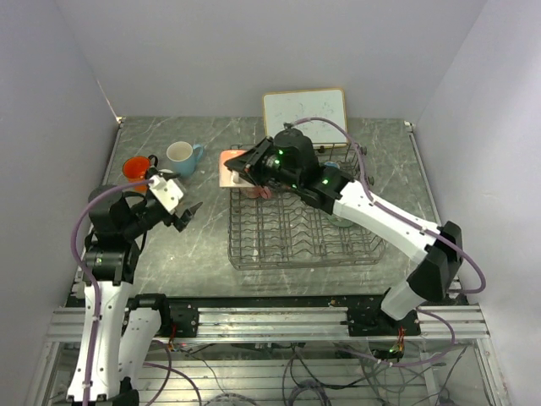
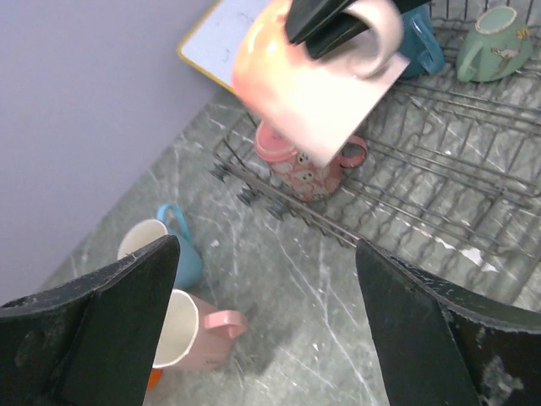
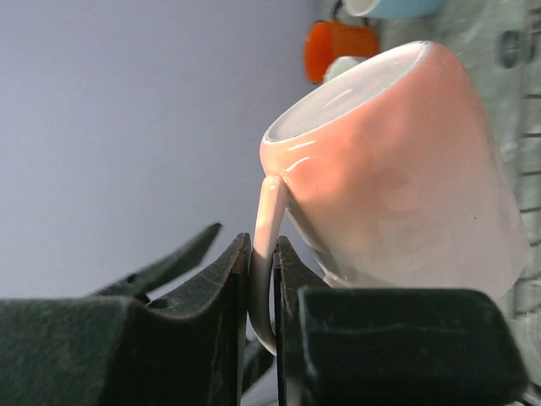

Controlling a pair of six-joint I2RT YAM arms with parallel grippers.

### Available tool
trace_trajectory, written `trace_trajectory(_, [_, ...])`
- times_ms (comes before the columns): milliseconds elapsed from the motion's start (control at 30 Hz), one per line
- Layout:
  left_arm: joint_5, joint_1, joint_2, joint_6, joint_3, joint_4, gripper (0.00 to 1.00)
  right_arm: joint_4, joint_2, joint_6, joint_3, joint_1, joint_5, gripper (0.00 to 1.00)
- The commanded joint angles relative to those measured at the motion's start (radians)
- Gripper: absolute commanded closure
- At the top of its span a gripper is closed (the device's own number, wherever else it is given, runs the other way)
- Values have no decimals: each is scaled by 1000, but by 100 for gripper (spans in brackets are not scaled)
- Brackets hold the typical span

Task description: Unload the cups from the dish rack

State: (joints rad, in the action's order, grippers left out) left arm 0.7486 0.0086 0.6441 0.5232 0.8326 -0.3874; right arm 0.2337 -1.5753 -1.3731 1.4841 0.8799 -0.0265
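My right gripper (image 1: 245,167) is shut on the handle of a peach mug (image 1: 228,173) and holds it tilted in the air over the left edge of the grey wire dish rack (image 1: 287,245). The right wrist view shows the handle (image 3: 264,279) pinched between the fingers and the mug body (image 3: 397,169). My left gripper (image 1: 190,211) is open and empty, high over the table left of the rack. In the left wrist view, a patterned pink mug (image 2: 300,165), a blue mug (image 2: 423,42) and a teal mug (image 2: 494,34) sit in the rack (image 2: 439,169).
On the table at the far left stand an orange mug (image 1: 135,169), a light blue mug (image 1: 180,156) and, in the left wrist view, a pink mug (image 2: 199,330). A wood-framed whiteboard (image 1: 304,114) leans behind the rack. Walls close in the table's sides.
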Motion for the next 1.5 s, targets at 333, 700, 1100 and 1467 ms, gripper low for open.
trace_trajectory(333, [19,-14,-143,142,-148,238,12,-278,-137,-215,178,117,31,100])
trace_trajectory(700, [-63,-14,-244,243,-241,289,13,-344,-117,-246,126,160,62,100])
trace_trajectory(1100, [-151,-13,-302,256,-303,468,26,-410,-74,-282,36,208,75,100])
trace_trajectory(1467, [-91,-13,-333,383,-305,408,74,-476,-83,-311,8,208,135,100])
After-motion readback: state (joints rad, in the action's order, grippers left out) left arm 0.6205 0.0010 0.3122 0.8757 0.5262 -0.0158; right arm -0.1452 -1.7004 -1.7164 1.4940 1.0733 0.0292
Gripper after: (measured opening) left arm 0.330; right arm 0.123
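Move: The peach cup, held by its handle in the right hand, has its middle about 6 cm ahead of the open left hand, 11 cm to its right and level with it. From the left hand, the light-pink cup on the table stands some 13 cm ahead and 9 cm left, the blue cup 22 cm ahead and 5 cm left, both about 25 cm lower. From the right hand, the open left fingers wait about 6 cm back, 12 cm left and 4 cm lower; the patterned pink cup in the rack is 9 cm ahead, 4 cm right, 26 cm below. Keeping the handle pinched, the right hand carries the peach cup about 10 cm left towards the left hand, then also some 7 cm back and 5 cm up, rolling its left side up by roughly 25 degrees. The left hand stays nearly in place, easing only about 3 cm left and 3 cm up while its wrist tips the fingers upward by some 35 degrees, then late on it closes them around the wall of the peach cup near its rim. ##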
